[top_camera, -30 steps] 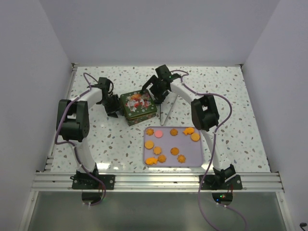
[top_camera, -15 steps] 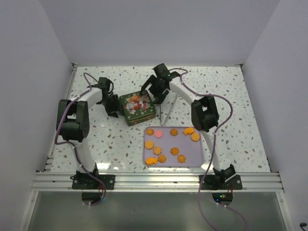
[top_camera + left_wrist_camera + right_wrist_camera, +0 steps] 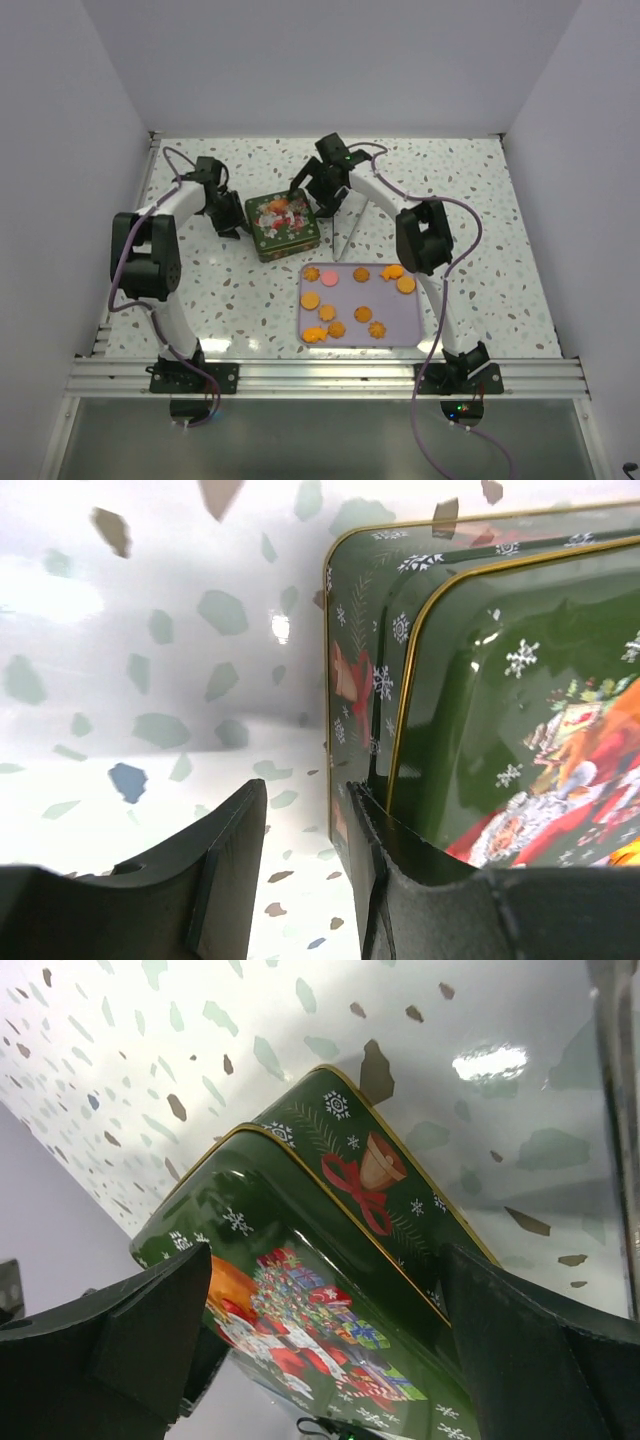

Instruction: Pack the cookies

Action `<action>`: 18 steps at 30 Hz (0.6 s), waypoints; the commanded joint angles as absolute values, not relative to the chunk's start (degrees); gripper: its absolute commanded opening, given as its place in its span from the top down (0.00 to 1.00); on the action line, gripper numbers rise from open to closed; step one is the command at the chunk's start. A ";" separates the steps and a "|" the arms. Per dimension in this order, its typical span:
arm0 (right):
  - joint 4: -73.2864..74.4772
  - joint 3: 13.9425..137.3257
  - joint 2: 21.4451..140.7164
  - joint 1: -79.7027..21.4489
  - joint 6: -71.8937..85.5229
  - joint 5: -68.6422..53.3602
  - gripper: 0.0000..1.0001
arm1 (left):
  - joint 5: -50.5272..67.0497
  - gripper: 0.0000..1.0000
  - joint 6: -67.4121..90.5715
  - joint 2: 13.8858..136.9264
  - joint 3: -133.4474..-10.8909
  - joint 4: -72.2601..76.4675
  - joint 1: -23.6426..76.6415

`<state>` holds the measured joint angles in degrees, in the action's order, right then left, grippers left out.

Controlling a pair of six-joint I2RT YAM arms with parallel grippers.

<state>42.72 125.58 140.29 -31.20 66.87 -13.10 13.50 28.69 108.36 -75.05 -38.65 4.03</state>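
Observation:
The cookies (image 3: 362,313), orange rounds and flower shapes plus one pink round (image 3: 330,278), lie spread on a lavender tray (image 3: 400,322). A closed green Christmas tin (image 3: 283,226) stands behind the tray. My left gripper (image 3: 230,213) is at the tin's left side. In the left wrist view it (image 3: 300,865) is open with only table between its fingers, the right finger (image 3: 372,880) against the tin's wall (image 3: 350,710). My right gripper (image 3: 318,195) is at the tin's far right corner. It (image 3: 330,1330) stands wide open astride the lid (image 3: 300,1290); contact is unclear.
A thin grey V-shaped metal piece (image 3: 348,238) lies to the right of the tin, behind the tray. White walls enclose the speckled table (image 3: 480,200) on three sides. An aluminium rail (image 3: 320,378) runs along the near edge.
The left arm has swung back and leftward, and its gripper now sits further back along the tin's left side. The tin has slid slightly left and turned a little. The right gripper has edged left slightly.

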 commanded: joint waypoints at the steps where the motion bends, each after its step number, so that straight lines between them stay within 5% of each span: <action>1: 42.01 126.83 135.26 -33.93 68.56 -17.93 0.02 | 16.08 0.57 27.95 103.98 -73.92 -36.47 2.82; 13: 40.61 124.54 134.21 -33.05 68.38 -18.02 0.01 | 12.57 0.69 27.07 96.77 -79.45 -42.10 -1.23; 18: 40.61 124.54 134.30 -33.13 68.29 -18.11 0.02 | 13.18 1.00 27.34 94.40 -79.98 -40.96 -0.79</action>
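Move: The cookie tin's middle lies about 12 cm to the right of the left hand, hardly 1 cm farther out and a little lower, with its left wall right beside the fingers. From the right hand, over the tin's far right corner, that middle is some 9 cm back, 8 cm to the left and 4 cm below. From the right hand, the silver tongs lie about 9 cm back and 9 cm to the right, and the cookie tray roughly 29 cm back and 13 cm right, both on the table. The left hand comes free of the tin's left wall, first easing left and then climbing steeply, some 9 cm up and 3 to 4 cm left with a little forward at the end, while the half-open fingers close on nothing and their tips swing forward a good 10 degrees. Meanwhile the right hand, fingers still spread wide, keeps to the tin's far right corner with one finger against the right wall and the other over the lid, and pushes the tin about 2 cm left and 2 cm back, rising slightly towards the end. ##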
